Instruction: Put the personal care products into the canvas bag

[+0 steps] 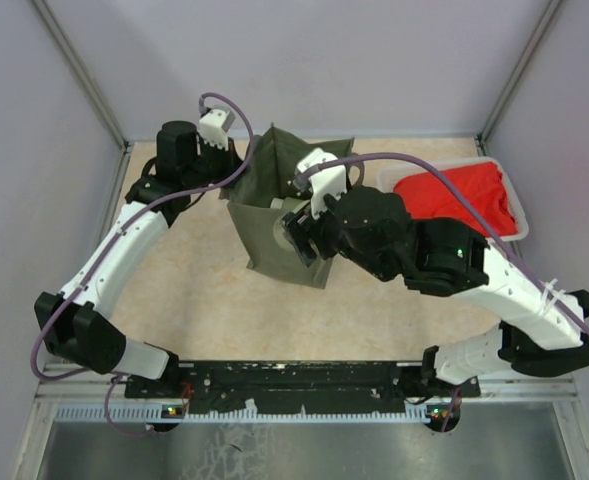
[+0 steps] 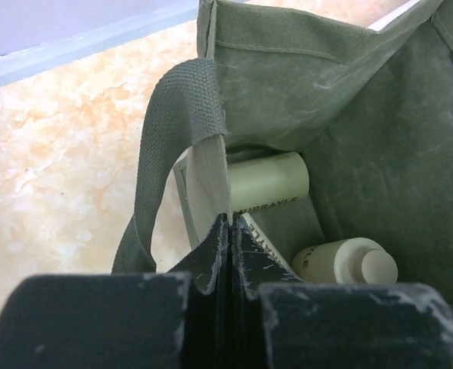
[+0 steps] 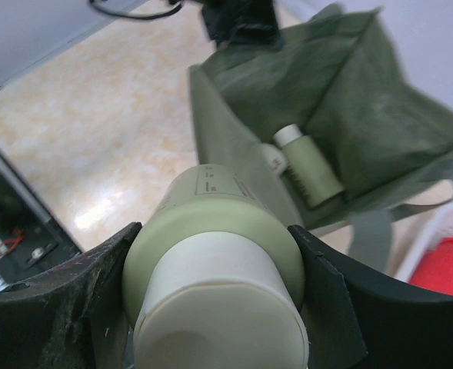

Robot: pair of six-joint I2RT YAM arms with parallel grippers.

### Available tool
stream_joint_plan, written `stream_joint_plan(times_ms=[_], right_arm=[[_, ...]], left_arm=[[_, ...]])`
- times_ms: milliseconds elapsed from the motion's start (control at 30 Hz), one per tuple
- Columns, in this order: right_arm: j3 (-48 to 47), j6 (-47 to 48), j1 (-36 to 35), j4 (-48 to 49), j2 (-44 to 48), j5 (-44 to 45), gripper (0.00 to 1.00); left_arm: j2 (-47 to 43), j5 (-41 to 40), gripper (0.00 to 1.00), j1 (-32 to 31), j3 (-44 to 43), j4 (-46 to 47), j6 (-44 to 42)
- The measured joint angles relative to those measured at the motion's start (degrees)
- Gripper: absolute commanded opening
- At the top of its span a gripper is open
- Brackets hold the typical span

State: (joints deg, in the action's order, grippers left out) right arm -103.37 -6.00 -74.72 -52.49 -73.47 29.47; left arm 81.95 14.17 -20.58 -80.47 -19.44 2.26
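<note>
The olive-green canvas bag (image 1: 272, 172) stands open mid-table. My left gripper (image 1: 242, 152) is shut on the bag's left wall by a strap handle (image 2: 172, 138), its fingertips (image 2: 220, 231) pinching the fabric edge. In the left wrist view, the bag (image 2: 364, 115) holds pale green and cream bottles: one lying flat (image 2: 268, 181), one with a round cap (image 2: 345, 261), a third partly hidden. My right gripper (image 3: 214, 231) is shut on another pale green bottle (image 3: 211, 269), cream cap toward the camera, at the bag's near side (image 1: 279, 233). Bottles (image 3: 312, 167) also show inside the bag (image 3: 364, 100).
A white tray (image 1: 512, 188) with red cloth (image 1: 454, 195) sits right of the bag; its corner shows in the right wrist view (image 3: 441, 246). Grey walls enclose the tan tabletop (image 1: 214, 300). The arm mounts run along the near edge.
</note>
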Motion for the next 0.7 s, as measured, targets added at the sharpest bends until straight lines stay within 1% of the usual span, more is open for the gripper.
stream_joint_plan(times_ms=[100,167,433,500,700], right_arm=[[-1.97,3.28,0.44,-0.20,-1.05,5.25,0.00],[-2.12,5.22,1.77,0.04,-2.34,5.95,0.00],[-2.36,10.67,16.02,4.48,-8.44,-1.49,0.00],[-4.15,11.80,18.38,4.48,-10.14,-3.67,0.00],[-14.78,14.95,25.11,4.11,-17.27,-10.49,0.00]], left_arm=[[0.02,0.66,0.00,0.07,0.28,0.48,0.48],[0.02,0.94,0.00,0.11,0.31,0.59,0.63],[0.00,1.53,0.00,0.11,0.24,0.22,0.66],[-0.17,1.38,0.00,0.11,0.24,-0.04,0.50],[-0.85,1.09,0.00,0.11,0.24,-0.92,0.33]])
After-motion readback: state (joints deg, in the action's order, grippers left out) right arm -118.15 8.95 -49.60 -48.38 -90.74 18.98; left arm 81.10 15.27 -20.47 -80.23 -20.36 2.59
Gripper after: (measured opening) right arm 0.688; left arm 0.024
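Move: The right hand already holds the last bottle, just short of the canvas bag, whose middle lies about 20 cm ahead, 2 cm left and 26 cm below. The green bottle in it is some 21 cm ahead, straight in line and 33 cm below; the red tray is roughly 33 cm ahead, 42 cm right and 38 cm down. From the left hand, already on the rim, the bag's middle is about 1 cm back, 10 cm right, 15 cm down. Right hand carries the bottle some 15 cm forward over the bag mouth while left keeps pinching the rim. ##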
